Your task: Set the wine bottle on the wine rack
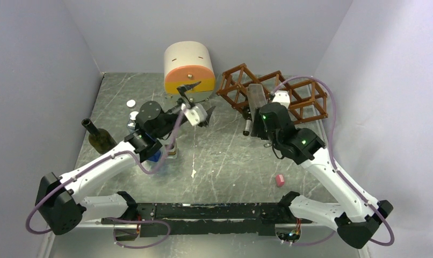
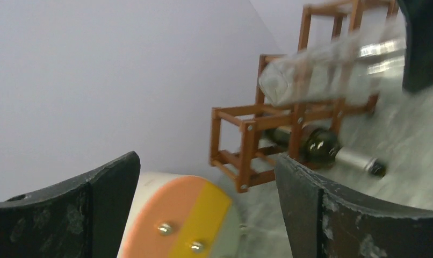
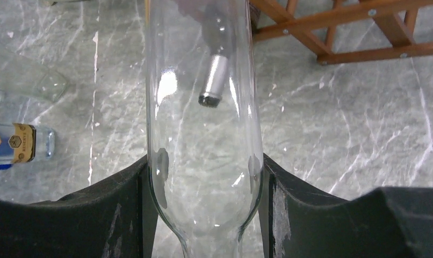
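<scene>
My right gripper is shut on a clear glass wine bottle and holds it lengthwise at the front of the reddish-brown wine rack. In the right wrist view the fingers press both sides of the bottle near its shoulder, with the rack beyond. A dark bottle with a silver neck lies in a lower cell of the rack. In the left wrist view the clear bottle is blurred above it. My left gripper is open and empty in front of the cabinet.
A cream-and-orange drawer cabinet stands at the back centre. A dark green bottle stands upright at the left. A labelled clear bottle stands on the table. A small pink object lies near my right arm. White caps lie at the left.
</scene>
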Action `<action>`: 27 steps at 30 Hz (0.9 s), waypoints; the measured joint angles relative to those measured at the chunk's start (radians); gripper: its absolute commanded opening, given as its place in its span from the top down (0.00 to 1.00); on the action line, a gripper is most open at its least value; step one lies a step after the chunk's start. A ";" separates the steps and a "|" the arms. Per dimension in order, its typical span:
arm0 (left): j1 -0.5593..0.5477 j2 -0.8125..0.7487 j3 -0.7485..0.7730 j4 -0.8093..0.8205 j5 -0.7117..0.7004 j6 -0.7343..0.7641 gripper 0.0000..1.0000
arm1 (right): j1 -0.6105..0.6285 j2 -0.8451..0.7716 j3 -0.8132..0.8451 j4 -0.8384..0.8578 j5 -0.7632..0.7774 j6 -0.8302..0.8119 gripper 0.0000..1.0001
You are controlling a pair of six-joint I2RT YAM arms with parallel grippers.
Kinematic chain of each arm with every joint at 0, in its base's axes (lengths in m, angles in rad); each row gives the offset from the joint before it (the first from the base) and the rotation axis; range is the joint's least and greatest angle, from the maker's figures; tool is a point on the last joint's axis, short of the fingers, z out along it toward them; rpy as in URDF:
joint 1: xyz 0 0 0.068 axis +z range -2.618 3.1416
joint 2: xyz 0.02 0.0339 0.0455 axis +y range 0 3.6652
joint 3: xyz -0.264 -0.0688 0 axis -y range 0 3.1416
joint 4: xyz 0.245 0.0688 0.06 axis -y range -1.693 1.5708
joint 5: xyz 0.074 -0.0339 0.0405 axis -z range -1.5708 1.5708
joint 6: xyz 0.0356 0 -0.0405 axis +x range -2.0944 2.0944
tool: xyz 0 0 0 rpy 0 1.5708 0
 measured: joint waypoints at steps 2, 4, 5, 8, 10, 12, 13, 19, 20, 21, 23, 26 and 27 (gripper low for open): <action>0.000 -0.028 0.001 0.012 -0.051 -0.211 0.02 | -0.008 -0.021 -0.014 -0.020 -0.010 0.021 1.00; 0.000 -0.050 0.005 0.007 -0.100 -0.410 0.01 | -0.010 -0.044 -0.027 -0.035 -0.021 0.047 1.00; 0.000 -0.055 0.015 -0.010 -0.122 -0.509 0.01 | -0.010 -0.053 -0.032 -0.045 -0.025 0.061 1.00; 0.000 -0.049 0.065 -0.100 -0.168 -0.738 0.02 | -0.011 -0.076 -0.054 -0.079 -0.021 0.113 1.00; 0.000 -0.035 0.110 -0.182 -0.191 -0.866 0.01 | -0.012 -0.093 -0.082 -0.091 -0.011 0.146 1.00; 0.000 -0.019 0.145 -0.251 -0.201 -0.956 0.02 | -0.012 -0.105 -0.112 -0.100 0.000 0.174 1.00; 0.000 -0.014 0.154 -0.280 -0.202 -0.995 0.02 | -0.012 -0.109 -0.128 -0.109 0.006 0.189 1.00; 0.000 -0.014 0.142 -0.361 -0.196 -1.120 0.02 | -0.035 -0.087 -0.192 -0.131 0.023 0.239 1.00; 0.000 -0.014 0.142 -0.383 -0.189 -1.138 0.01 | -0.044 -0.078 -0.207 -0.126 0.019 0.239 1.00; 0.000 -0.014 0.142 -0.387 -0.188 -1.142 0.01 | -0.048 -0.067 -0.221 -0.122 0.014 0.239 1.00; 0.000 -0.014 0.143 -0.416 -0.182 -1.154 0.02 | -0.079 -0.047 -0.249 -0.118 0.003 0.241 1.00; 0.002 -0.014 0.151 -0.465 -0.178 -1.160 0.02 | -0.119 -0.035 -0.278 -0.114 -0.013 0.247 1.00; 0.002 -0.014 0.153 -0.473 -0.175 -1.160 0.01 | -0.137 -0.032 -0.283 -0.113 -0.021 0.249 1.00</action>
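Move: My right hand holds the clear bottle by its neck end, with the body reaching forward. The free low slot of the wine rack lies some 18 cm ahead of this hand, 10 cm to its right and 18 cm below. The dark wine bottle already in the rack lies about 19 cm straight ahead and 20 cm below; the pink block is about 13 cm back and 10 cm right, down on the table. From my empty left hand that slot is roughly 14 cm ahead, 30 cm right and 28 cm lower. Keeping my grip on the clear bottle, I first ease my right hand back about 4 cm and then sink it, some 11 cm in all, drifting 6 cm right and swinging clockwise past the dark bottle's neck, tipping the wrist down so the bottle's base drops towards the low slot. My left hand stays open, rolls about 70 degrees and settles some 4 cm lower. ##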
